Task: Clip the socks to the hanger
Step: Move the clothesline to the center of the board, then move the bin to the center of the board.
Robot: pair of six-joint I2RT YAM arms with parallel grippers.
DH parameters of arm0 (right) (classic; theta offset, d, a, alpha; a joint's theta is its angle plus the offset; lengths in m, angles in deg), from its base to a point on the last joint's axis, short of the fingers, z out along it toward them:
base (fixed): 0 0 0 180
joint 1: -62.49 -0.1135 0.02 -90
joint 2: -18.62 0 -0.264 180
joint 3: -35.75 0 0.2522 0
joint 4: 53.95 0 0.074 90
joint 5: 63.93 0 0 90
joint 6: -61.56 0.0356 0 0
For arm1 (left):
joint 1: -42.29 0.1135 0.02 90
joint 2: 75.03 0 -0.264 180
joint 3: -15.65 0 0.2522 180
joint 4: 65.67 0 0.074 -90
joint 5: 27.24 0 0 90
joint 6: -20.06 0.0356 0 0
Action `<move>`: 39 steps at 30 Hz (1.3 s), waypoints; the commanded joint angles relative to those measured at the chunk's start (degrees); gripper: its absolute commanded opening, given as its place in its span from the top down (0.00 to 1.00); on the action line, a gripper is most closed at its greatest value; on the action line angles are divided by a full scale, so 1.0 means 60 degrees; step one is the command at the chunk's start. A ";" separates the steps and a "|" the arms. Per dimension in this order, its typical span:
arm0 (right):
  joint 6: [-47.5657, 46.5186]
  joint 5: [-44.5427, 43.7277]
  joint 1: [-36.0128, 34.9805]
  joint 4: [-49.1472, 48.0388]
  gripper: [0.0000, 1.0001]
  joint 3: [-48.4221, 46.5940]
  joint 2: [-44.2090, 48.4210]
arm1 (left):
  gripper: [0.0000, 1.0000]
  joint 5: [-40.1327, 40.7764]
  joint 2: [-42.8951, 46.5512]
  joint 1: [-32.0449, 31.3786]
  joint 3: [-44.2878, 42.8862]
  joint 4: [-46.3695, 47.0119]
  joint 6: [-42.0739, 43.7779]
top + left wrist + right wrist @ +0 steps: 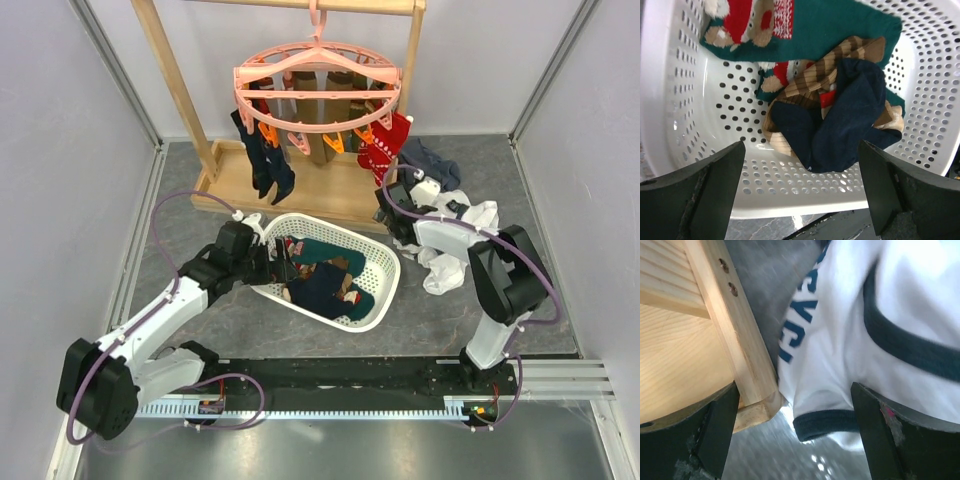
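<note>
The pink ring hanger [318,80] hangs from the wooden rack. Navy socks [268,160], brown ones [322,140] and a red patterned sock [385,145] are clipped to it. More socks lie in the white basket [392,262]: a dark teal one [830,30], a brown-striped one [810,82] and a navy one [840,120]. My left gripper [802,190] is open and empty over the basket's left rim [272,262], just short of the navy sock. My right gripper [795,435] is open and empty, low by the rack's right foot [388,215].
A pile of white and grey garments [450,230] lies right of the basket. A white garment with navy trim [850,340] lies against the wooden rack base [715,340], between my right fingers. Grey walls enclose the table on both sides.
</note>
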 commanded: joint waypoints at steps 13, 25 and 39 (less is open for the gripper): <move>0.0685 0.0341 -0.0271 0.2026 0.02 0.4221 0.4398 | 0.00 0.2145 -0.1558 -0.0297 -0.0745 0.0699 -0.0689; 0.0334 0.1278 -0.0271 0.2041 0.02 0.5247 0.6669 | 0.00 0.5090 -0.2393 0.0126 -0.0466 0.0232 -0.1086; -0.2094 0.2405 -0.0271 0.1879 0.02 0.5543 1.1044 | 0.00 0.5706 -0.3700 0.2163 -0.2326 0.0480 0.0260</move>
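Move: The clothesline's right front corner lies right at the right hand: about 1 cm back, 1 cm left and 2 cm below. White cloth spreads some 12 cm right and 4 cm back of that hand, low down; the basket's middle is about 14 cm left and 13 cm back. From the left hand, the basket's left rim is roughly 6 cm left, 3 cm ahead and 3 cm lower; the green sock lies 7 cm right, 2 cm ahead, 8 cm below. Keep the right gripper open with its left finger on the clothesline's front corner and draw it back and slightly right, then ease off backward and rise about 4 cm, some 17 cm back in all. Meanwhile take the open left gripper forward and down into the basket, then mainly left, turning it some 30 degrees counter-clockwise and pushing the left wall from inside. ##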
